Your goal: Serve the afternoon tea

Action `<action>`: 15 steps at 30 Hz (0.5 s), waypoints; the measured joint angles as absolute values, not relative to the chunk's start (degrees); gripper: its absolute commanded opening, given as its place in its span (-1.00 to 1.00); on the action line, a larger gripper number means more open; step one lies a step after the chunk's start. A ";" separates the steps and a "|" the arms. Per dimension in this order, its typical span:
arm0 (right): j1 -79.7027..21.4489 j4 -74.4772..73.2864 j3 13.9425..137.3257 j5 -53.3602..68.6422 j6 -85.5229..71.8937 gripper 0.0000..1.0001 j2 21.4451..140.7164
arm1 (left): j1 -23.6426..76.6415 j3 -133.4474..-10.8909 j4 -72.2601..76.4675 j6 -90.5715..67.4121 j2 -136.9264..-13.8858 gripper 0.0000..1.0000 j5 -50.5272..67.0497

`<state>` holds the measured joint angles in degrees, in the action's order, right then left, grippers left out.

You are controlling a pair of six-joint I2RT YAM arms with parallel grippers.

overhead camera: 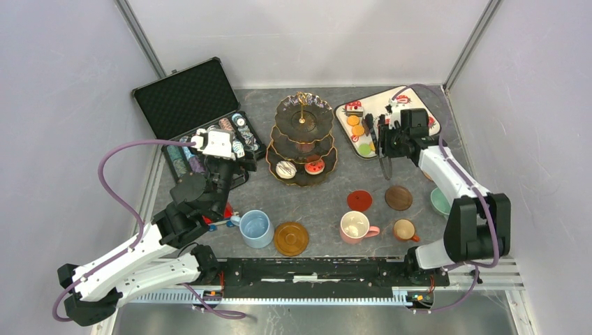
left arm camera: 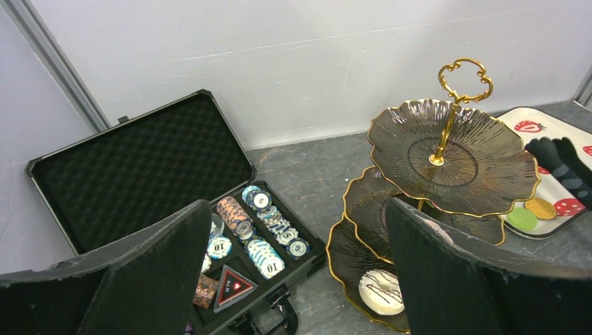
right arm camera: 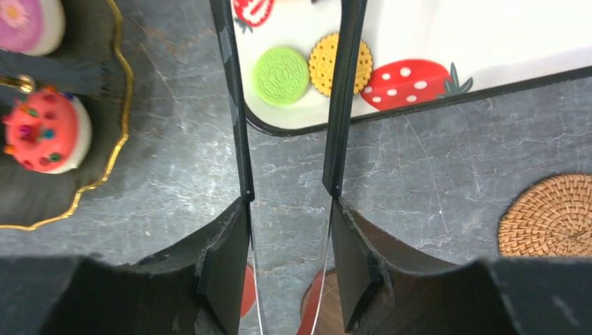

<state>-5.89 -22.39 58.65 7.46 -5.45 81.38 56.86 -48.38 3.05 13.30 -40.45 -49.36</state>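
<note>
The dark gold-rimmed three-tier stand (overhead camera: 303,115) stands mid-table, with a white donut (overhead camera: 285,169) and a red donut (overhead camera: 314,167) on its bottom tier. My right gripper (overhead camera: 385,142) is shut on black-tipped metal tongs (right arm camera: 237,125). The tong tips hover over the strawberry tray, past a green macaron (right arm camera: 281,75) and a yellow cookie (right arm camera: 340,64). My left gripper (left arm camera: 297,209) hangs wide open and empty between the chip case and the stand. Blue (overhead camera: 255,228), pink (overhead camera: 356,227), small brown (overhead camera: 404,229) and green (overhead camera: 440,202) mugs stand along the front.
An open black case of poker chips (overhead camera: 209,132) sits at the back left. Red (overhead camera: 359,200), brown (overhead camera: 398,197) and woven (overhead camera: 291,238) coasters lie between the stand and the mugs. A red toy (overhead camera: 225,211) lies under the left arm. Walls close in the table on three sides.
</note>
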 measured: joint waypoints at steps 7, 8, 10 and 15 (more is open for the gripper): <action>-5.96 -23.46 59.11 3.99 -4.36 -0.01 87.99 | 56.86 -48.38 3.05 13.30 -40.45 0.99 -49.39; -5.96 -23.53 59.27 3.84 -4.36 -0.01 88.68 | 56.86 -48.38 3.05 13.30 -40.45 1.00 -49.36; -5.96 -23.70 60.16 3.84 -4.38 -0.01 90.45 | 56.86 -48.38 3.05 13.30 -40.45 1.00 -49.39; -5.96 -23.64 62.85 3.90 -4.71 0.00 94.39 | 56.86 -48.38 3.05 13.30 -40.40 1.00 -49.39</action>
<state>-5.96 -23.64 62.85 3.90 -4.71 94.39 56.86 -48.38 3.05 13.30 -40.40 -49.39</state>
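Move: The right hand, holding the tongs, goes for the cake slice on the tray, which lies mostly hidden under the tongs, about 14 cm ahead, 1 cm right and 10 cm down. The green cookie is some 7 cm ahead and 3 cm left, the yellow cookie 8 cm ahead and 2 cm right, both 11 cm down. From the idle left hand, the cake slice is roughly 30 cm ahead, 44 cm right and 34 cm below. Still gripping the tongs, the right hand sinks about 6 cm towards the cake slice, tipping down some 10 degrees. ##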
